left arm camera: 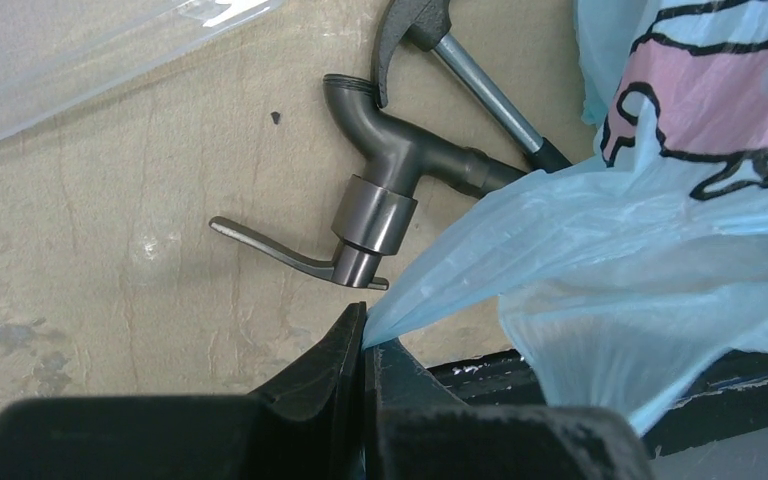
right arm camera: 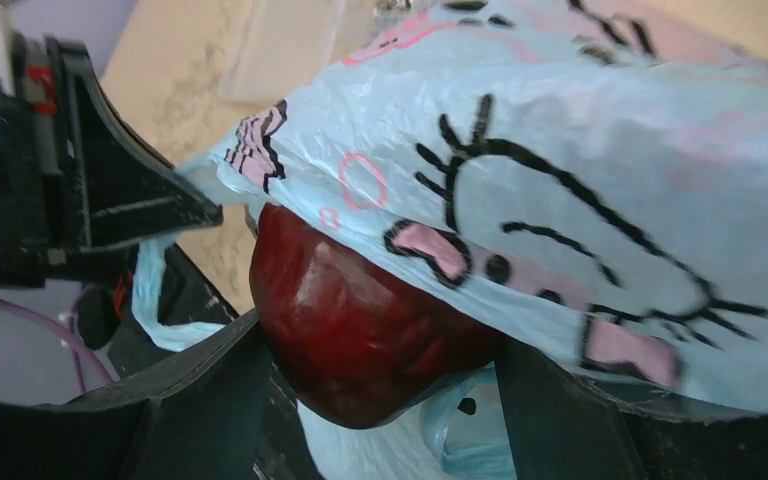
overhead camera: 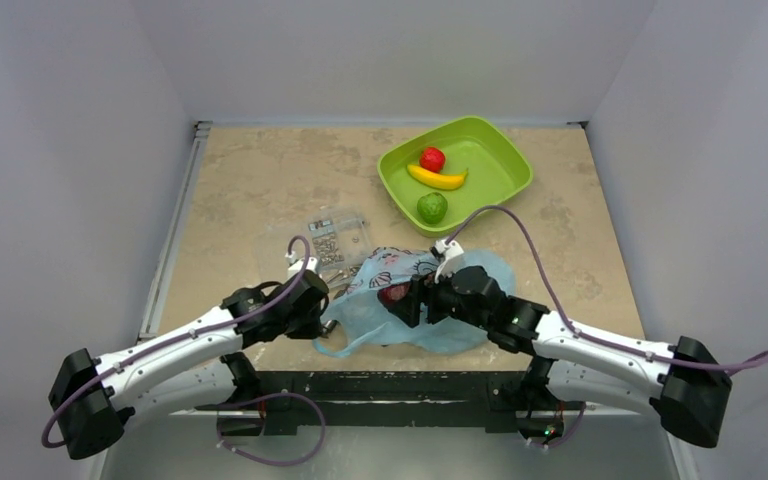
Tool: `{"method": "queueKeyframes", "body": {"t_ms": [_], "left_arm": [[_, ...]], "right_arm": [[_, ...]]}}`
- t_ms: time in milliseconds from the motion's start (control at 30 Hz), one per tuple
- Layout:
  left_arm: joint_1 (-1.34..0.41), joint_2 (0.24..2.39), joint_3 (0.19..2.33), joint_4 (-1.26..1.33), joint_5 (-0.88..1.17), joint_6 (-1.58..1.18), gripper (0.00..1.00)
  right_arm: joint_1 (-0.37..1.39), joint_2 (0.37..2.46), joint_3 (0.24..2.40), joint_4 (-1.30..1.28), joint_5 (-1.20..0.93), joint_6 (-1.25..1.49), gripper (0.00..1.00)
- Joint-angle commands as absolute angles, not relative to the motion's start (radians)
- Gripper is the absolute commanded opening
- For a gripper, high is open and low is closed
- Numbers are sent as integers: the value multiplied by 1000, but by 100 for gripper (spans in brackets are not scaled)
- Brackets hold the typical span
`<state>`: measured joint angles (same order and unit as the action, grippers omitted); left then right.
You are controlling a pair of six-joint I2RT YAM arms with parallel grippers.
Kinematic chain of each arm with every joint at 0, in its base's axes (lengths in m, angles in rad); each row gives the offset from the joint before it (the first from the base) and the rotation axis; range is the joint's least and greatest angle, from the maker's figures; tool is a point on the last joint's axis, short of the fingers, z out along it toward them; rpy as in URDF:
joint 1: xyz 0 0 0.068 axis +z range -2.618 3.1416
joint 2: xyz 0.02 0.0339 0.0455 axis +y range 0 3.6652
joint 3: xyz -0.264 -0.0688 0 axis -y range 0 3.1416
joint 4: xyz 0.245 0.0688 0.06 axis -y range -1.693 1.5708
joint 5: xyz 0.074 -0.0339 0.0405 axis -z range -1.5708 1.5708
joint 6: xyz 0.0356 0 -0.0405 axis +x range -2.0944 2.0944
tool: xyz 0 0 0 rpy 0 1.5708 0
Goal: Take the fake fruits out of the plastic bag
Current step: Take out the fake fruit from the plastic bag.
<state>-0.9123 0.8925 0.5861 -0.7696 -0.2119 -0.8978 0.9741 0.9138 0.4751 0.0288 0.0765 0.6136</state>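
Observation:
The light-blue plastic bag point(overhead camera: 390, 265) with cartoon print lies at the table's near edge between my two arms. My left gripper point(left arm camera: 364, 335) is shut on a pinched fold of the plastic bag point(left arm camera: 610, 250) at its left side. At the bag's mouth my right gripper point(right arm camera: 378, 345) is closed around a glossy dark red fruit point(right arm camera: 360, 320), which sits between both fingers, half under the plastic bag point(right arm camera: 560, 180). From above, the dark red fruit point(overhead camera: 394, 294) shows at the right gripper point(overhead camera: 407, 300). A red fruit point(overhead camera: 432, 159), a yellow banana point(overhead camera: 437, 178) and a green fruit point(overhead camera: 432, 207) lie in the green tray point(overhead camera: 500, 170).
A clear flat box of screws point(overhead camera: 325, 240) lies just behind the blue bag. A dark metal tap point(left arm camera: 390, 170) and a hammer point(left arm camera: 480, 90) lie on the table beside the left gripper point(overhead camera: 325, 310). The table's near edge runs right below both grippers.

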Motion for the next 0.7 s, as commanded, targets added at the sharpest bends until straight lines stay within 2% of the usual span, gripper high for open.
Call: {"method": "queueKeyframes", "body": {"t_ms": [0,100,267,467,667], "left_arm": [[-917,928,608,-711,-175,-881,0],[-917,946,613,-690,-152,-882,0],[-919,946,618,-691,-141,-884,0],[-919,941,619,-691,-146,-882,0],[-918,948,623,-690,-140,-877,0]], "right_arm": [[974,1019,447,128,-17,572,64],[974,1077,481,76,89,529,77],[975,1075,568,-67,145,480,99],[993,1023,657,-251,185,480,99],[1020,958,687,-285,168,486,99]]}}
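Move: My right hand already holds the dark red fruit at the bag's mouth. The spot on the bag's bottom where it will go is about 9 cm below that hand and barely 1 cm ahead; the small-parts box sits some 12 cm ahead and 11 left, the green fruit in the tray about 20 ahead and 8 right. From my left hand, still pinching a bag handle, that spot lies roughly 6 cm ahead, 13 right and a little below. I lower the red fruit about 6 cm back into the bag with my right hand, tipping its fingers some 10–15 degrees more downward and spreading them wide near the bottom to let go. Then I lift the empty, open hand nearly straight up again by about as much, while my left hand keeps its pinch on the handle and eases 1.5 cm right. ##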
